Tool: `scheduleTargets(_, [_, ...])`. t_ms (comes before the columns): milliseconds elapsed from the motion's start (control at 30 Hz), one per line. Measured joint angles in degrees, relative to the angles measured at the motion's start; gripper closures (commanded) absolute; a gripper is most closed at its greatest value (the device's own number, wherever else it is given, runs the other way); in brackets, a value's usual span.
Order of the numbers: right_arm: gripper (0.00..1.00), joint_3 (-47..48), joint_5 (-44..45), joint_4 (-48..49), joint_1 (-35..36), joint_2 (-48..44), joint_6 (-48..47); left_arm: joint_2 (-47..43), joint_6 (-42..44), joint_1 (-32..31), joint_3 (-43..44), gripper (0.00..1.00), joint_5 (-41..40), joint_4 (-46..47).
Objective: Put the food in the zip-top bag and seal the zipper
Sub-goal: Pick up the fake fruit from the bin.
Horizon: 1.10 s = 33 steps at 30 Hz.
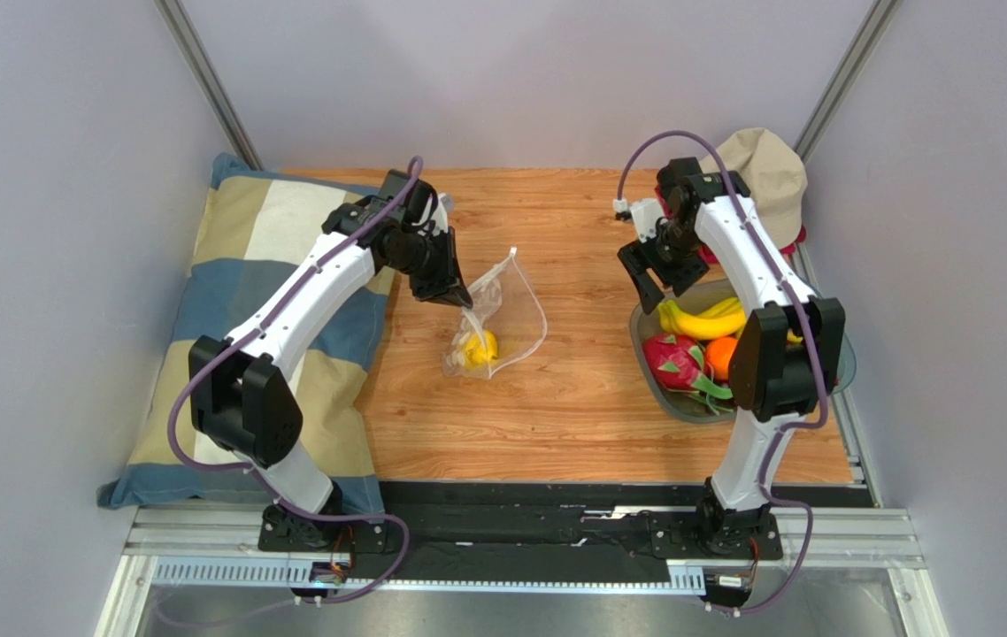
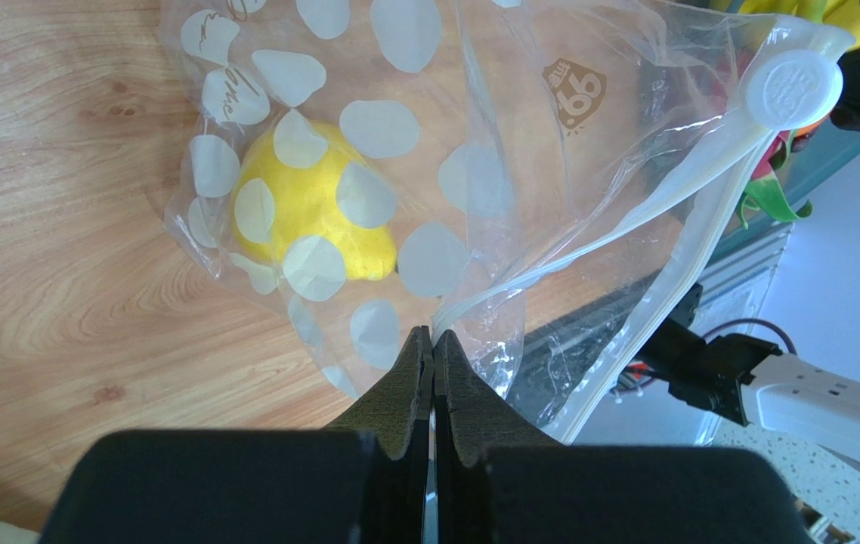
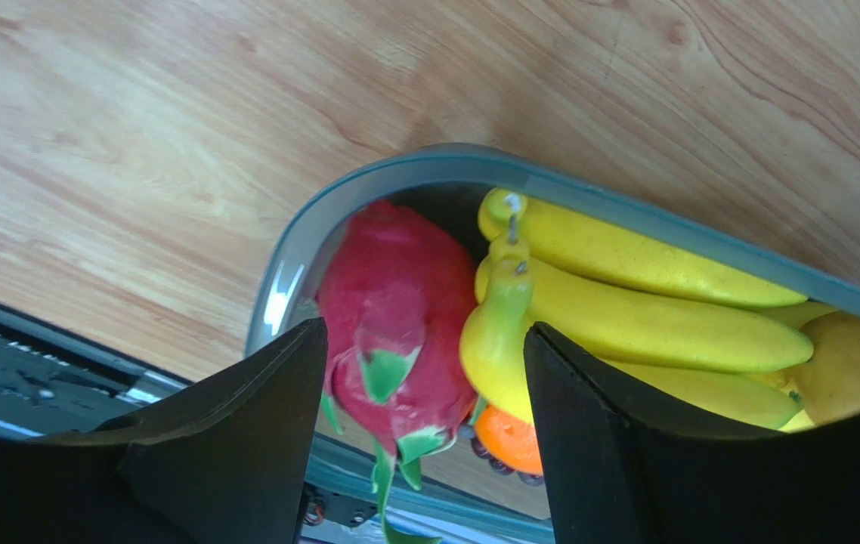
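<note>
The zip-top bag [image 1: 506,312] hangs over the middle of the wooden table, clear with white dots, its lower end resting on the wood. My left gripper [image 2: 433,340] is shut on the bag's edge beside the whitish zipper [image 2: 673,198]. A yellow fruit [image 2: 304,215] lies inside the bag. My right gripper [image 3: 423,334] stands open above the grey tray [image 3: 423,164], with nothing between its fingers. In the tray lie a pink dragon fruit [image 3: 395,295], yellow bananas [image 3: 639,306] and an orange [image 3: 503,436].
A checked pillow [image 1: 243,305] fills the table's left side. A beige hat [image 1: 764,166] sits at the back right, behind the right arm. The tray [image 1: 672,401] stands at the right edge of the table.
</note>
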Motion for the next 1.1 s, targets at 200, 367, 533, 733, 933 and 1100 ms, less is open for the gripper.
scheduleTargets(200, [0.47,-0.1,4.2,2.5,0.0,6.1,-1.6,0.0,0.0,0.0,0.0,1.0,0.2,0.0])
scheduleTargets(367, [0.63,-0.2,5.6,3.8,0.0,8.1,-1.9,0.0,0.1,0.0,0.0,1.0,0.5,0.0])
scheduleTargets(533, [0.9,-0.4,6.4,4.6,-0.1,8.1,-2.3,0.0,0.2,0.0,0.0,1.0,1.0,0.0])
scheduleTargets(733, [1.0,-0.4,6.0,4.4,-1.0,8.0,-2.6,0.1,0.2,0.0,0.0,1.0,2.3,0.1])
scheduleTargets(933, [1.0,3.0,0.8,1.4,-2.2,7.6,-1.7,0.1,-0.6,0.6,-0.1,1.0,4.6,2.2])
scheduleTargets(1100, [1.0,9.0,-6.7,-0.9,-3.8,4.7,1.9,0.1,-3.4,2.1,-2.1,1.0,7.4,5.4])
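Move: The banana bunch lies in the bin under the right hand: its middle is about 8 cm to the right, 1 cm ahead and 7 cm below, with the stem end nearest the fingers. The dragon fruit sits roughly 5 cm back, 3 cm to the hand's right and 8 cm down; the orange is about 5 cm back and 11 cm right, at that same depth. From the left hand, still pinching the bag's mouth, the bananas are some 38 cm right, 4 cm ahead and 12 cm lower. The right hand, fingers already wide and pointing down, sinks about 5 cm into the bin while easing some 2 cm forward and 2 cm to its right, then shuts its fingers on the stem end of the banana bunch and pinches it. Keeping that grip it climbs about 6 cm, coming roughly 2 cm back to the left and rolling some 15 degrees so that the hand's left side rises. ##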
